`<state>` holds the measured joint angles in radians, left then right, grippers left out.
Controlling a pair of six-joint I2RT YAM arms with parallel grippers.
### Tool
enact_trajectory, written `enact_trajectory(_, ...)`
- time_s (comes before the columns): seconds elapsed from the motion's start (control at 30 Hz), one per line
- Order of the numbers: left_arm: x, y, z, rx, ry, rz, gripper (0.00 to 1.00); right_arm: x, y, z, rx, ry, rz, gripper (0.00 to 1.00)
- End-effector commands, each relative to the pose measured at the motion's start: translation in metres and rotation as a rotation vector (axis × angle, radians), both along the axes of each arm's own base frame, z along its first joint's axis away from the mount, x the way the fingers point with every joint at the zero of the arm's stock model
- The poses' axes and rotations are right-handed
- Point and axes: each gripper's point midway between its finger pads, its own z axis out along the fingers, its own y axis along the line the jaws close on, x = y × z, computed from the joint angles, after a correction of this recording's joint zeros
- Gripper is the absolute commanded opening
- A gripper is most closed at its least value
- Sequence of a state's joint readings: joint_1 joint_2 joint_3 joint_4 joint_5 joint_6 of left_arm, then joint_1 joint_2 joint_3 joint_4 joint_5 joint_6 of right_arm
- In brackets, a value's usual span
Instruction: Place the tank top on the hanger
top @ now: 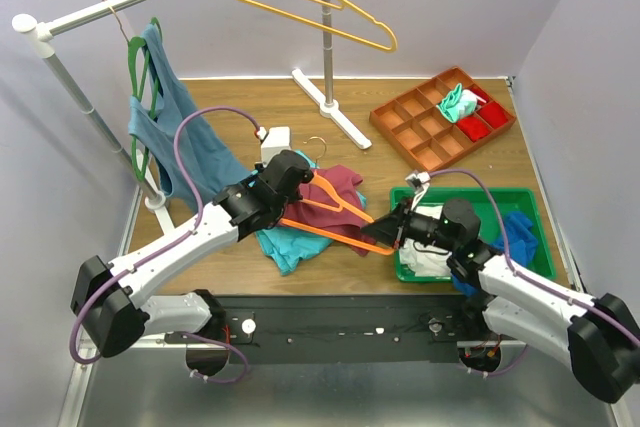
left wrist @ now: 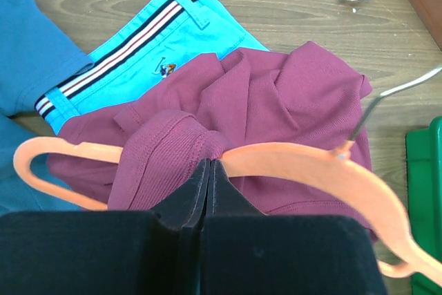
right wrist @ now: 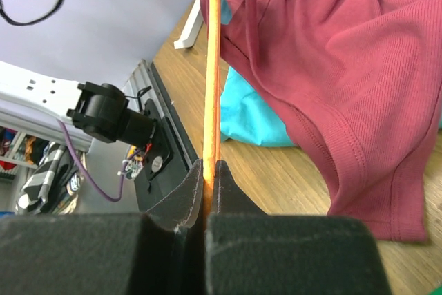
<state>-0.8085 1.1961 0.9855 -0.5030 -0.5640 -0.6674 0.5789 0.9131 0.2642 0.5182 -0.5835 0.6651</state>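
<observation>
The maroon tank top lies crumpled mid-table, partly over the orange hanger. In the left wrist view one strap of the tank top is draped over the hanger's arm. My left gripper is shut, pinching the strap's fabric right at the hanger arm; it also shows in the top view. My right gripper is shut on the hanger's sloping upper arm near its right end, beside the tank top. From above the right gripper is at the hanger's low right tip.
A turquoise folded garment lies under the tank top. A blue-grey tank top on a green hanger hangs from the rack at left. A yellow hanger hangs at the back. A brown divided tray and a green bin stand at right.
</observation>
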Motion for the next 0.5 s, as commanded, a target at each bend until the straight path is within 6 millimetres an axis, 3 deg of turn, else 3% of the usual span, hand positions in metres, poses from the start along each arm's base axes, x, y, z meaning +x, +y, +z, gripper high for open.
enact_trajectory(0.0,0.008,-0.011,0.015,-0.058,-0.033,-0.027,0.04,0.005,0.013,0.006,0.016,-0.073,0.002,0.01)
enact_trajectory(0.23,0.008,-0.008,0.013,-0.077,-0.030,-0.032,0.10,0.011,0.023,-0.001,-0.009,-0.094,0.001,0.01)
enact_trajectory(0.37,0.008,-0.014,0.024,-0.131,-0.071,-0.065,0.23,0.013,0.027,-0.003,-0.022,-0.102,0.001,0.01)
enact_trajectory(0.4,0.008,-0.018,0.028,-0.156,-0.087,-0.082,0.33,0.013,0.028,-0.002,-0.024,-0.101,0.004,0.01)
enact_trajectory(0.47,0.008,-0.021,0.035,-0.181,-0.110,-0.100,0.39,0.014,0.029,-0.005,-0.034,-0.099,0.004,0.01)
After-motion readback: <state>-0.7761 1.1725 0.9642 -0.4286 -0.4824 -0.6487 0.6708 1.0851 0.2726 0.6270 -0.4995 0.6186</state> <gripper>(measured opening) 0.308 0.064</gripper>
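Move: The tank top's strap is draped over the orange hanger's left shoulder right at the left fingertips; that shoulder's middle is about 3 cm left of the hand, the hanger's neck some 6 cm right and 2 cm forward, and the tank top's body about 6 cm right, 1 cm ahead and 12 cm below. From the right hand, the strap is roughly 20 cm left and 9 cm forward, about level; the green bin's middle is about 23 cm to its right, straight across, some 10 cm down. The hanger, still gripped by its right end, is fed farther left through the strap and lowered by the right hand, about 2 cm left and 2.5 cm down. The left hand stays almost in place, then spreads its fingers to roughly a third open, letting go of the strap and easing up and right by barely 1 cm. ##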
